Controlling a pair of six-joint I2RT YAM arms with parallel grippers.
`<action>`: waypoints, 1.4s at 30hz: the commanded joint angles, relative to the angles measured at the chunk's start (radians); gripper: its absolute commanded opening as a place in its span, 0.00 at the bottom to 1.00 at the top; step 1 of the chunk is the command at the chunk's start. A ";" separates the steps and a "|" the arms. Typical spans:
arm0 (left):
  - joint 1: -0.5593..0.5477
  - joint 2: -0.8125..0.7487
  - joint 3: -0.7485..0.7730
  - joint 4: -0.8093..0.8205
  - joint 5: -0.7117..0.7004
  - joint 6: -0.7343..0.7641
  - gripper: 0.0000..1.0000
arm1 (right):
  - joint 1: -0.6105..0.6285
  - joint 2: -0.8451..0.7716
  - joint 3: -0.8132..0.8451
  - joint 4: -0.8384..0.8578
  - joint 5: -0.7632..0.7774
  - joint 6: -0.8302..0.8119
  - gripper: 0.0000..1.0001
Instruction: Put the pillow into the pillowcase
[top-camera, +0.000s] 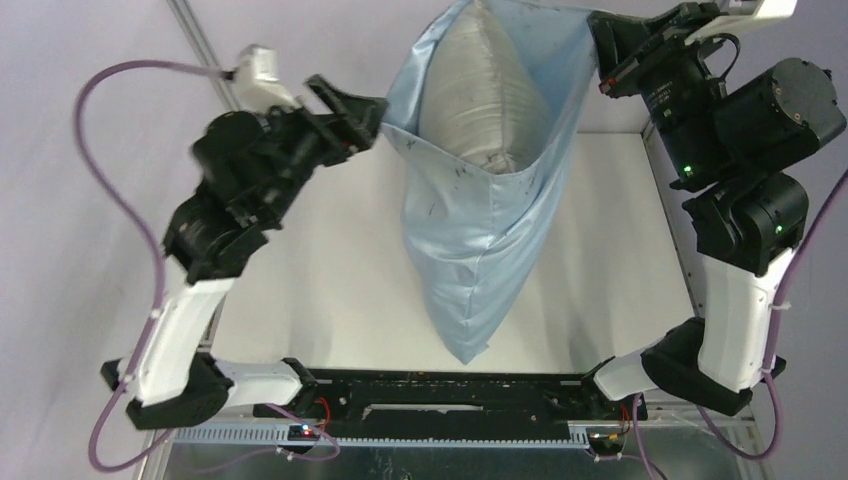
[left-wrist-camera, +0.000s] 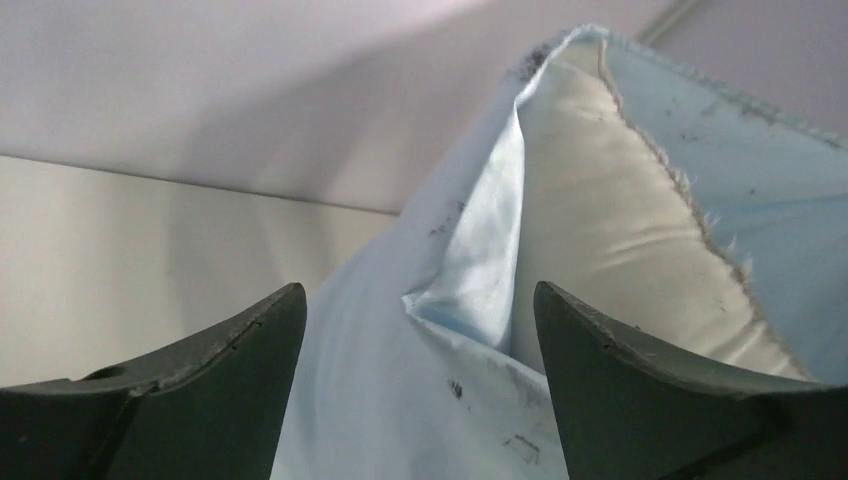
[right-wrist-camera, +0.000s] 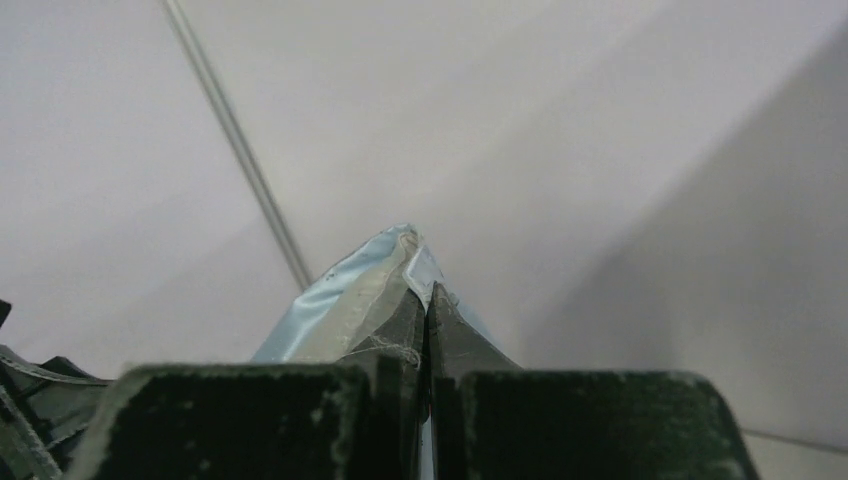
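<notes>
The light blue pillowcase (top-camera: 480, 240) hangs above the table, its mouth upward and its bottom corner near the front edge. The white pillow (top-camera: 485, 100) sits inside it, its top showing in the open mouth. My right gripper (top-camera: 604, 45) is shut on the pillowcase's upper right rim; its wrist view shows the pinched blue edge (right-wrist-camera: 400, 262) at the fingertips (right-wrist-camera: 428, 300). My left gripper (top-camera: 372, 118) stands open at the left rim. In its wrist view the folded rim corner (left-wrist-camera: 455, 300) lies loose between the spread fingers (left-wrist-camera: 240, 345), beside the pillow (left-wrist-camera: 600, 230).
The white table (top-camera: 320, 270) lies beneath the hanging sack. A black rail (top-camera: 450, 385) with both arm bases runs along the near edge. A purple cable (top-camera: 110, 180) loops left of the left arm. Pale walls stand behind.
</notes>
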 joint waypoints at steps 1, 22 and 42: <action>0.086 -0.185 -0.101 0.000 -0.059 -0.058 0.87 | -0.005 0.011 0.061 0.231 -0.104 0.080 0.00; -0.021 -0.391 -1.426 0.791 0.225 -0.689 0.49 | 0.455 0.395 0.090 0.214 -0.200 0.135 0.00; -0.032 -0.463 -1.523 0.504 0.074 -0.620 0.46 | 0.254 -0.004 -0.848 0.226 -0.409 0.332 0.00</action>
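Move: The left hand, its open fingers just off the case, has the loose left corner of the pillowcase mouth only about 4 cm to its right, level in reach and height. The pillow's middle, inside the case, is some 19 cm to its right, about level with it. The right hand grips the other side of the mouth; from it the pillow is about 14 cm left, hardly any nearer, and some 15 cm lower, and the loose corner about 29 cm left and 13 cm lower. The right hand keeps its shut grip on the mouth's rim and swings the case some 30 cm left, then lowers it about 27 cm while easing some 8 cm back right, turning counter-clockwise and tipping down about 35 degrees. The left hand clears to its left, drops nearly 40 cm as its fingers tip down and close to half open, sweeps right low beside the case, then draws back left about 6 cm and a little towards its base. ##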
